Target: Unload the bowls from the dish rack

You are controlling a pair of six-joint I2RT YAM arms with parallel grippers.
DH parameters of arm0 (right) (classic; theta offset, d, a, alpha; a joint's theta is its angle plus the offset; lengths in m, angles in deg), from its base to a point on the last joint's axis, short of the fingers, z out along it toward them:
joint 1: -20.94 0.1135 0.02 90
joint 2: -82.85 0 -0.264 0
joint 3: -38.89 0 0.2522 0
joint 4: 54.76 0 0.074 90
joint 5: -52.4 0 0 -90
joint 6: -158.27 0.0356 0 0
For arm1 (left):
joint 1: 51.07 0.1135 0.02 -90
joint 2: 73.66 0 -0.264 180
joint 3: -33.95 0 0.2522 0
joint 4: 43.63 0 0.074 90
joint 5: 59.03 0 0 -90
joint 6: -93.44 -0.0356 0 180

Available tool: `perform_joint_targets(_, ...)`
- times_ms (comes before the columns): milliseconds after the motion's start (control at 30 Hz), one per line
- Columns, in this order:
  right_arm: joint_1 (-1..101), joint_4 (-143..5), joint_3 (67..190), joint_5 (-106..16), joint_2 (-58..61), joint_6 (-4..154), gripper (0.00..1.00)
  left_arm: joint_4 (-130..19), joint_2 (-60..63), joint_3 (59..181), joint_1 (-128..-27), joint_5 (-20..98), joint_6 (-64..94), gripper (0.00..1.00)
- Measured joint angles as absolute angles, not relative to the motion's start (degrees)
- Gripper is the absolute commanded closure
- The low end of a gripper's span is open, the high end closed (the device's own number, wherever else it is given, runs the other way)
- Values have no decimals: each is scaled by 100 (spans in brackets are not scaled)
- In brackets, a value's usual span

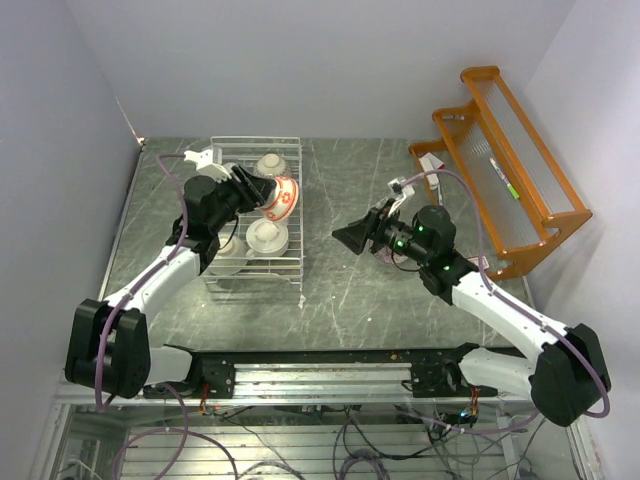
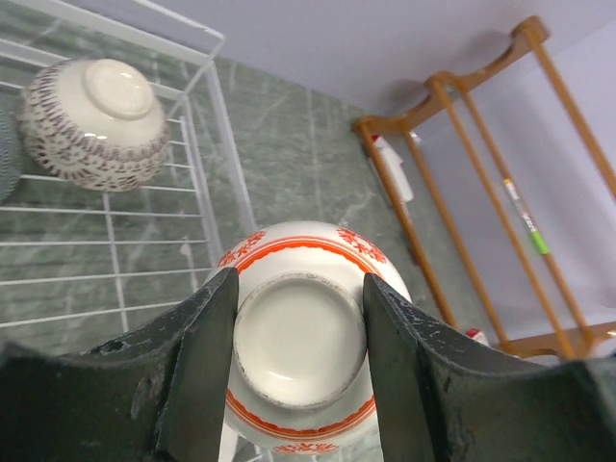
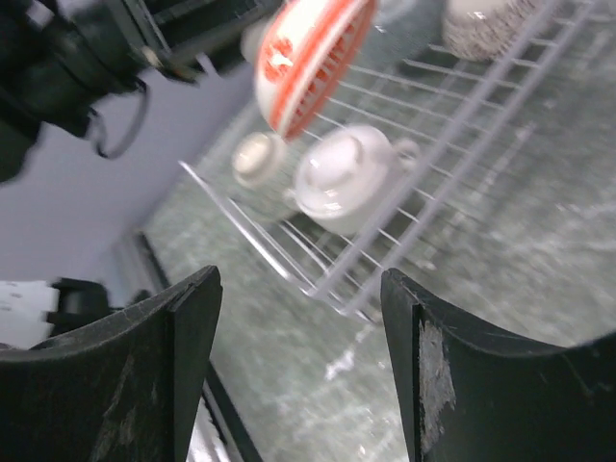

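Observation:
My left gripper (image 1: 262, 190) (image 2: 298, 281) is shut on a white bowl with an orange-red pattern (image 1: 281, 197) (image 2: 300, 346). Its fingers clamp the foot ring, and the bowl is tilted on its side above the right part of the white wire dish rack (image 1: 290, 265) (image 2: 206, 144). In the rack a speckled bowl (image 1: 271, 163) (image 2: 93, 120) lies upside down at the back. A cream bowl with a small handle (image 1: 267, 236) (image 3: 346, 173) sits nearer, with a smaller bowl (image 3: 258, 157) beside it. My right gripper (image 1: 347, 236) (image 3: 298, 289) is open and empty over the table, right of the rack and pointing at it.
An orange wooden shelf rack (image 1: 520, 170) (image 2: 433, 183) stands at the back right, with a small white item (image 1: 432, 162) at its near end. The grey marbled table (image 1: 340, 290) lies between the rack and the shelf. A wall runs close along the left side.

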State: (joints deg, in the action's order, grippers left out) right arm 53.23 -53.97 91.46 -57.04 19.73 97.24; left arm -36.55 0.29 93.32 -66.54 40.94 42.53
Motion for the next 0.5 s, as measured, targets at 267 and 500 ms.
perform_joint_targets(267, 4670, -2597, 9083, -7350, 948, 11857, 34, -2343, -244, 8746, -6654, 4490, 4985, 93)
perform_joint_targets(500, 4615, -532, 9048, -7803, 247, 13258, 37, -1314, -174, 8226, -6654, 4619, 5552, 93)
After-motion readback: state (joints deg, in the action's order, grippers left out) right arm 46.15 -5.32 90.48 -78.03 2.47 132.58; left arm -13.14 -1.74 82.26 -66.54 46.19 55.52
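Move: The left fingers already hold the red-patterned bowl by its foot, its middle some 3 cm to their right and 2 cm ahead; the open right gripper waits about 17 cm to the left hand's right and 9 cm nearer the base. From the right hand that bowl is roughly 13 cm left, 8 cm ahead and slightly higher. The two-handled pot sits on the rack 8 cm back from the left hand, 1 cm left and 17 cm below. Right hand rises about 7 cm, rolling some 30 degrees, towards the red-patterned bowl the left lifts and draws back. ##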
